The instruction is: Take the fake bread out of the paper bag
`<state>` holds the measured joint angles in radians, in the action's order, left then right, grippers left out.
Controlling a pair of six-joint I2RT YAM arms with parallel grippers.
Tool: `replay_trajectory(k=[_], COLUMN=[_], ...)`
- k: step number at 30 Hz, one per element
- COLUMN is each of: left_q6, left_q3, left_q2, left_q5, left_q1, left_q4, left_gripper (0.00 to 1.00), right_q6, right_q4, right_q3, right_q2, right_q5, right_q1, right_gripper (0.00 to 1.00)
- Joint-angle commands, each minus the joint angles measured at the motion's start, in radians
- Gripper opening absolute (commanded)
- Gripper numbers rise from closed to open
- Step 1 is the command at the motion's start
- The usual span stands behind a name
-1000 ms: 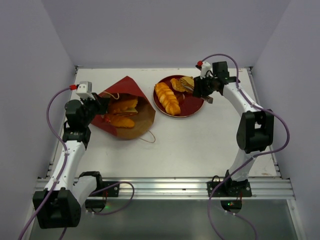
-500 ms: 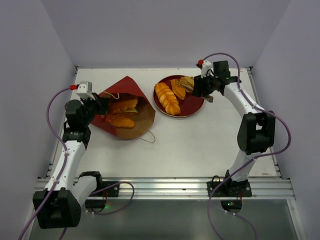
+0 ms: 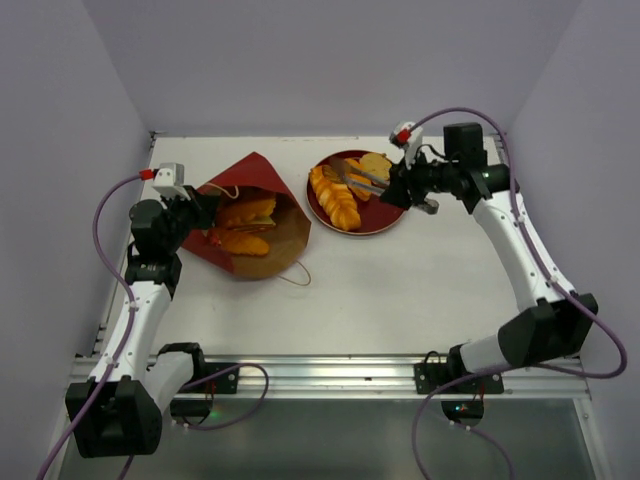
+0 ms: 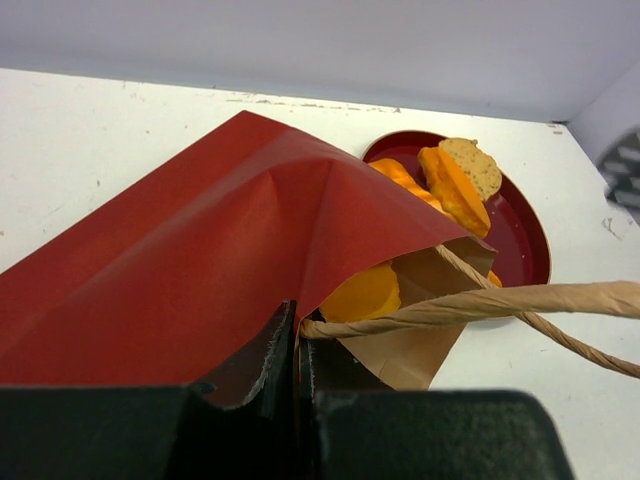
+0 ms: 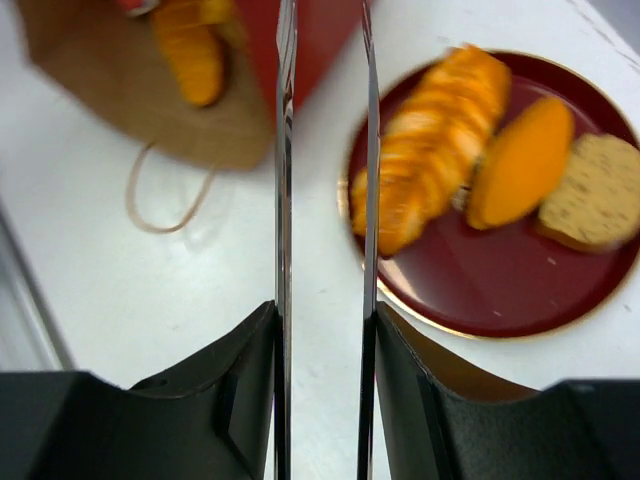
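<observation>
The dark red paper bag (image 3: 250,180) lies on its side at the left, kraft mouth facing the plate. Orange fake bread (image 3: 245,228) shows inside it, also in the left wrist view (image 4: 362,293). My left gripper (image 3: 203,212) (image 4: 297,335) is shut on the bag's rim beside a cord handle (image 4: 500,300). On the dark red plate (image 3: 385,215) lie a braided loaf (image 3: 335,197) (image 5: 430,150), an orange roll (image 5: 522,160) and a speckled slice (image 3: 376,164) (image 5: 592,205). My right gripper (image 3: 385,193) (image 5: 325,30) hovers over the plate's right part, part open, with metal tongs between its fingers.
A loose cord handle loop (image 3: 295,272) (image 5: 165,195) lies on the white table in front of the bag's mouth. Grey walls close in the table at the back and both sides. A metal rail (image 3: 330,370) runs along the near edge.
The right arm has swung out to the right and its wrist has turned; the fingers now point left over the plate. The speckled slice lies free on the plate. The left arm has not moved.
</observation>
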<state>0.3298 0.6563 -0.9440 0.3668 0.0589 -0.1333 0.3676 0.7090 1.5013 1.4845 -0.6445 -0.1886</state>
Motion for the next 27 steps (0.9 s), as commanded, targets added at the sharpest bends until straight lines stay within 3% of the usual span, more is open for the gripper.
replay_trajectory(k=[1, 8, 11, 17, 23, 27], left_q6=[-0.003, 0.003, 0.02, 0.087, 0.086, 0.08], left_q3=[-0.004, -0.006, -0.007, -0.021, -0.017, -0.02], left_q2=[0.01, -0.001, -0.006, 0.004, -0.001, -0.012], left_q5=[0.018, 0.015, 0.018, -0.003, -0.012, -0.008], left_q1=[0.007, 0.009, 0.009, 0.009, 0.009, 0.009], left_q4=[-0.029, -0.028, -0.032, -0.045, -0.04, -0.043], left_gripper=[0.08, 0.09, 0.09, 0.09, 0.09, 0.08], right_q6=[0.24, 0.206, 0.036, -0.469, -0.799, -0.889], right_q4=[0.201, 0.215, 0.089, -0.199, -0.474, -0.539], right_q3=[-0.058, -0.108, -0.16, -0.194, -0.265, -0.279], right_q2=[-0.14, -0.162, -0.104, 0.031, 0.085, 0.099], right_q5=[-0.11, -0.084, -0.072, -0.067, -0.026, -0.024], right_q1=[-0.129, -0.378, -0.455, -0.463, -0.462, -0.453], right_gripper=[0.44, 0.42, 0.42, 0.43, 0.43, 0.44])
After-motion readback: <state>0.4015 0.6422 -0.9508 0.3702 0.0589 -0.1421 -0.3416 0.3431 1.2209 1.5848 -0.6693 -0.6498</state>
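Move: The bread left in the paper bag's open mouth lies about 36 cm to the right hand's left, 7 back and 17 below; that hand holds tongs. The bag's loose handle lies about 24 cm left and 12 back, the red tray's middle roughly 8 left and 8 ahead, both some 20 below. From the left hand, which still grips the bag's rim, the bread is about 7 cm right, 3 back and 13 below. The right hand swings the tongs some 18 cm left, 12 back and lower, tips dipping towards the bread. ##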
